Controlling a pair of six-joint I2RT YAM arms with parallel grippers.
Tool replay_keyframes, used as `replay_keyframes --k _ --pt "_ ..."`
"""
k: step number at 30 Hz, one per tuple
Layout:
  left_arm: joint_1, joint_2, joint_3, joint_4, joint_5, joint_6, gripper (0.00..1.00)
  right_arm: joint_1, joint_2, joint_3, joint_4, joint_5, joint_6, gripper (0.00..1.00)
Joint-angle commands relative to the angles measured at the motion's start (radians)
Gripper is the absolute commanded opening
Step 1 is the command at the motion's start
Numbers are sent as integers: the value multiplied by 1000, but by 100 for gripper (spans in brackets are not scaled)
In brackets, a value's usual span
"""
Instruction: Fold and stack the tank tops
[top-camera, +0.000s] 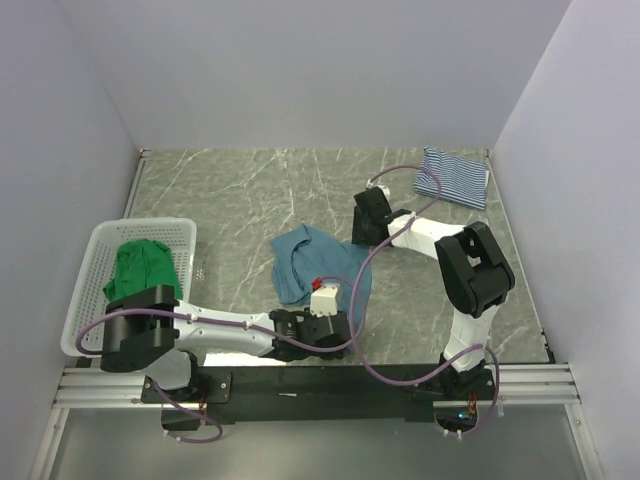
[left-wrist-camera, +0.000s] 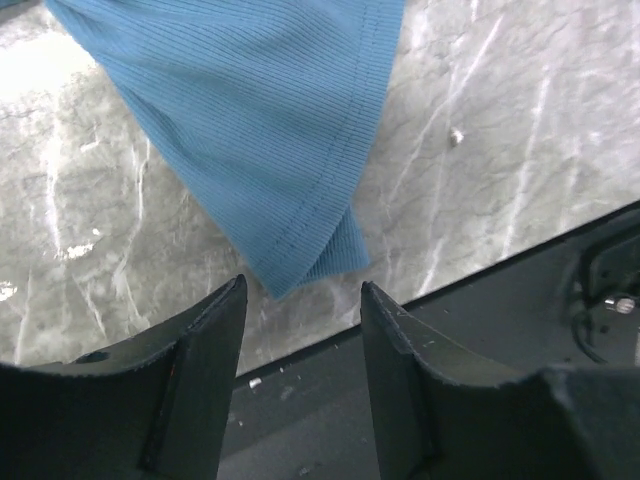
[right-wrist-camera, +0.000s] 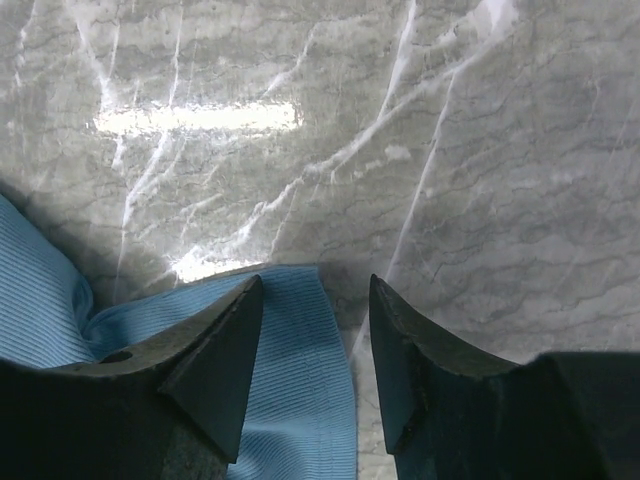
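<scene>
The teal-blue tank top (top-camera: 315, 265) lies rumpled on the marble table in the middle. My left gripper (top-camera: 338, 325) hovers at its near corner. Its jaws stand open, and the hemmed corner (left-wrist-camera: 300, 250) lies just beyond my left gripper (left-wrist-camera: 303, 290), not between the fingers. My right gripper (top-camera: 363, 232) is low at the top's far right edge. In the right wrist view a blue strap (right-wrist-camera: 305, 380) lies on the table between the open jaws of my right gripper (right-wrist-camera: 315, 285), unpinched. The striped top (top-camera: 455, 178) lies folded at the back right. The green top (top-camera: 140, 268) is bunched in the basket.
A white mesh basket (top-camera: 95, 250) stands at the left edge of the table. The table's black front rail (left-wrist-camera: 500, 300) runs right beside my left fingers. White walls close in the left, back and right sides. Bare marble (top-camera: 250, 195) stretches behind the teal top.
</scene>
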Motion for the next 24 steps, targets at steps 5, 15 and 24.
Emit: replay_keyframes --k 5,15,24 --pt "-13 90 54 46 -18 52 55 -6 51 56 -19 1 18 45" --pt "16 150 116 -180 -167 -69 17 -16 -3 1 -8 18 46 0" --pt "163 -151 4 -293 -230 -106 1 -101 -289 -128 21 -71 106 0"
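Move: Corner hems of the teal tank top lie between both of my open grippers: its near corner is about 2 cm below my left hand, 1 cm ahead and 1 cm right. The far-right corner is about 1 cm below my right hand, 1 cm ahead and 1 cm to its left. The top's bunched middle is roughly 8 cm back and 12 cm left of my right hand; the folded striped top is some 20 cm ahead and 22 cm right. I pinch both corners of the teal tank top. My left hand sinks about 2 cm, shuts on the near corner, then sweeps it left and forward some 7 cm, rising late and turning about 15 degrees counter-clockwise. My right hand dips slightly, closes on the far-right corner, then pulls it right some 3 to 4 cm, a little back, lifting about 2 cm. ##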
